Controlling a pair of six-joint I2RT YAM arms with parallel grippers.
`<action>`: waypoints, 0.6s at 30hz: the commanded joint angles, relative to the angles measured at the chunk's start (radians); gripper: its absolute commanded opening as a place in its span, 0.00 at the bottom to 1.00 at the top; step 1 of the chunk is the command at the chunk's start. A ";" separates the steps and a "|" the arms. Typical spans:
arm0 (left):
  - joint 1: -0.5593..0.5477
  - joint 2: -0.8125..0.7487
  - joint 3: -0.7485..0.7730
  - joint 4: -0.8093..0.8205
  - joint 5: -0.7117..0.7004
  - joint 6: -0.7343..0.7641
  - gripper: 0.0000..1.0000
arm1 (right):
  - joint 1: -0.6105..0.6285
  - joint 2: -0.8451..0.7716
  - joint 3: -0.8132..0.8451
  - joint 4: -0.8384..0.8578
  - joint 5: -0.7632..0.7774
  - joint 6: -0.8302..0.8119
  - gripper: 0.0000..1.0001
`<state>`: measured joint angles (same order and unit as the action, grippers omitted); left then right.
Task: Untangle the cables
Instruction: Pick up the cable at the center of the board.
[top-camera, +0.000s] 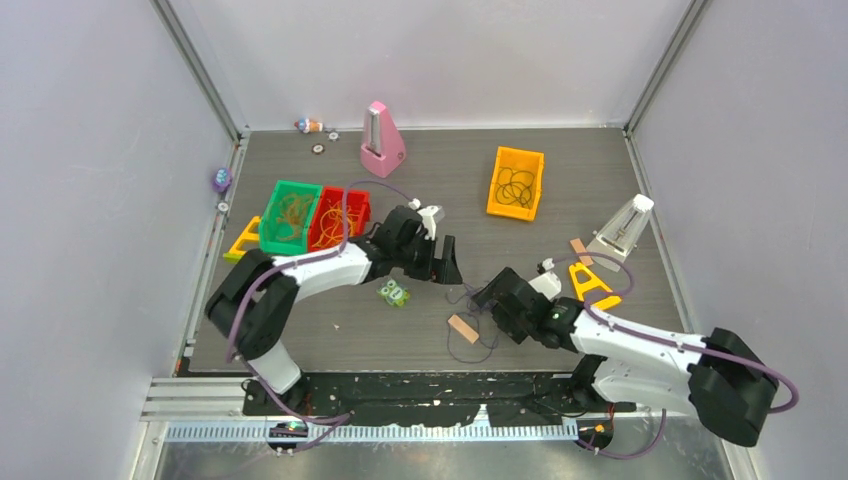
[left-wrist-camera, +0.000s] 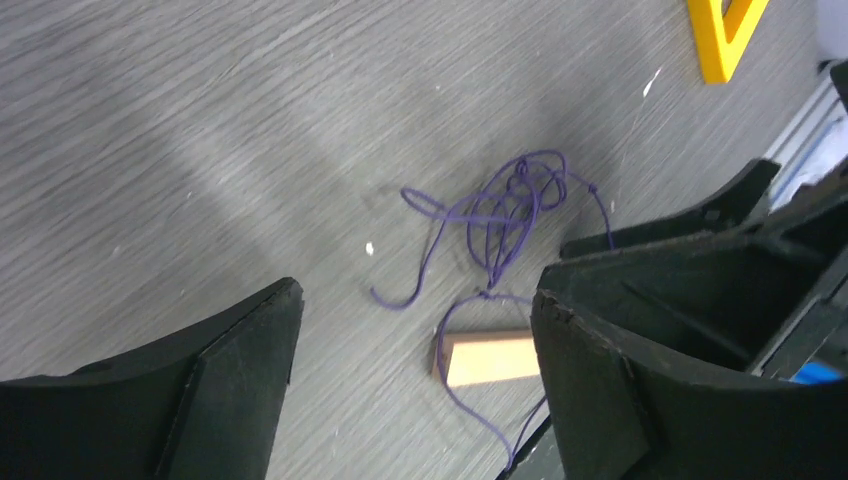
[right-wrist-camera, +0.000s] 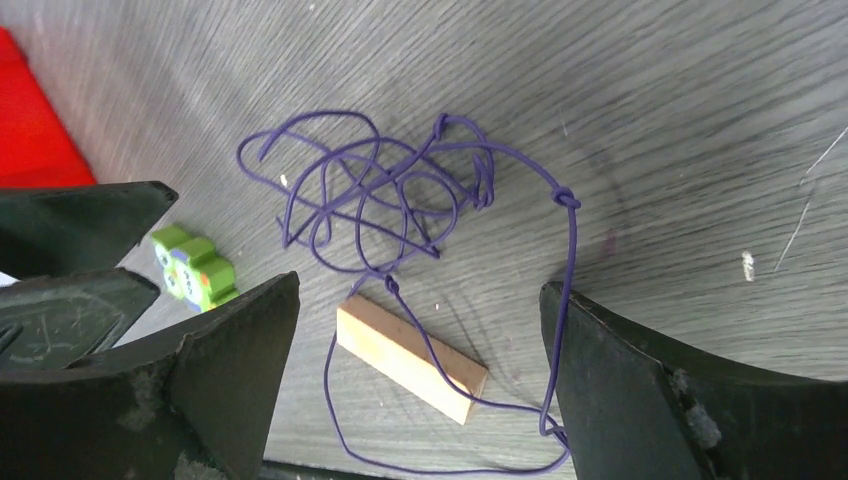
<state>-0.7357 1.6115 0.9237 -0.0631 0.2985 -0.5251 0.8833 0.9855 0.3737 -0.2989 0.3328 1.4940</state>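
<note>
A thin purple cable (top-camera: 468, 300) lies in a loose knotted tangle on the grey table (top-camera: 560, 190), mid-front. My left gripper (top-camera: 447, 268) hovers just left of it, open and empty; in the left wrist view the tangle (left-wrist-camera: 510, 205) lies ahead of the left gripper (left-wrist-camera: 415, 295). My right gripper (top-camera: 483, 303) is open right beside the tangle (right-wrist-camera: 380, 190). In the right wrist view one long loop runs between the right gripper's (right-wrist-camera: 420, 285) fingers, over a wooden block (right-wrist-camera: 410, 357), and down along the right finger (right-wrist-camera: 640, 380). Nothing is gripped.
The wooden block (top-camera: 463, 328) (left-wrist-camera: 490, 358) sits under the cable's trailing loop. A green toy (top-camera: 393, 292) (right-wrist-camera: 195, 265) lies left of it. Green (top-camera: 275, 240), red (top-camera: 362, 208) and orange (top-camera: 540, 160) bins hold coiled cables at the back. Two metronomes (top-camera: 381, 140) (top-camera: 622, 230) and a yellow triangle (top-camera: 592, 283) stand around.
</note>
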 joint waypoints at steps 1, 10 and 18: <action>0.037 0.115 0.072 0.143 0.158 -0.178 0.79 | -0.026 0.110 0.120 -0.157 0.067 0.033 0.95; 0.078 0.159 -0.039 0.324 0.187 -0.319 0.42 | -0.084 0.313 0.321 -0.260 0.038 -0.054 0.95; 0.193 -0.003 -0.229 0.425 0.274 -0.248 0.31 | -0.100 0.404 0.420 -0.268 0.023 -0.112 0.95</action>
<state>-0.5789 1.7313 0.7193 0.2981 0.5259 -0.8333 0.7902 1.3609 0.7223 -0.5327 0.3386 1.4174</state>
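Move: The purple cable's tangle lies about 6 cm to the left hand's right, 2 cm back and 7 cm below. The cable's free end is nearer, almost straight below and 1 cm right, the green clock about 11 cm left and 1 cm back, and the wooden block 7 cm back and 4 cm right. From the right hand the tangle is about 5 cm ahead, 4 cm left and 3 cm below; the wooden block is 5 cm left, level with that hand. The left hand sinks about 4 cm in all towards the purple cable's free end, first edging right and a little forward, then swinging back left some 4 cm as its wrist rolls about 25 degrees and its wide-open fingers close to roughly a third. Meanwhile the right hand slides about 4 cm forward, low over the table towards the tangle, tipping its still wide-open fingers steeper, with a cable strand still lying across the inside of one finger. ##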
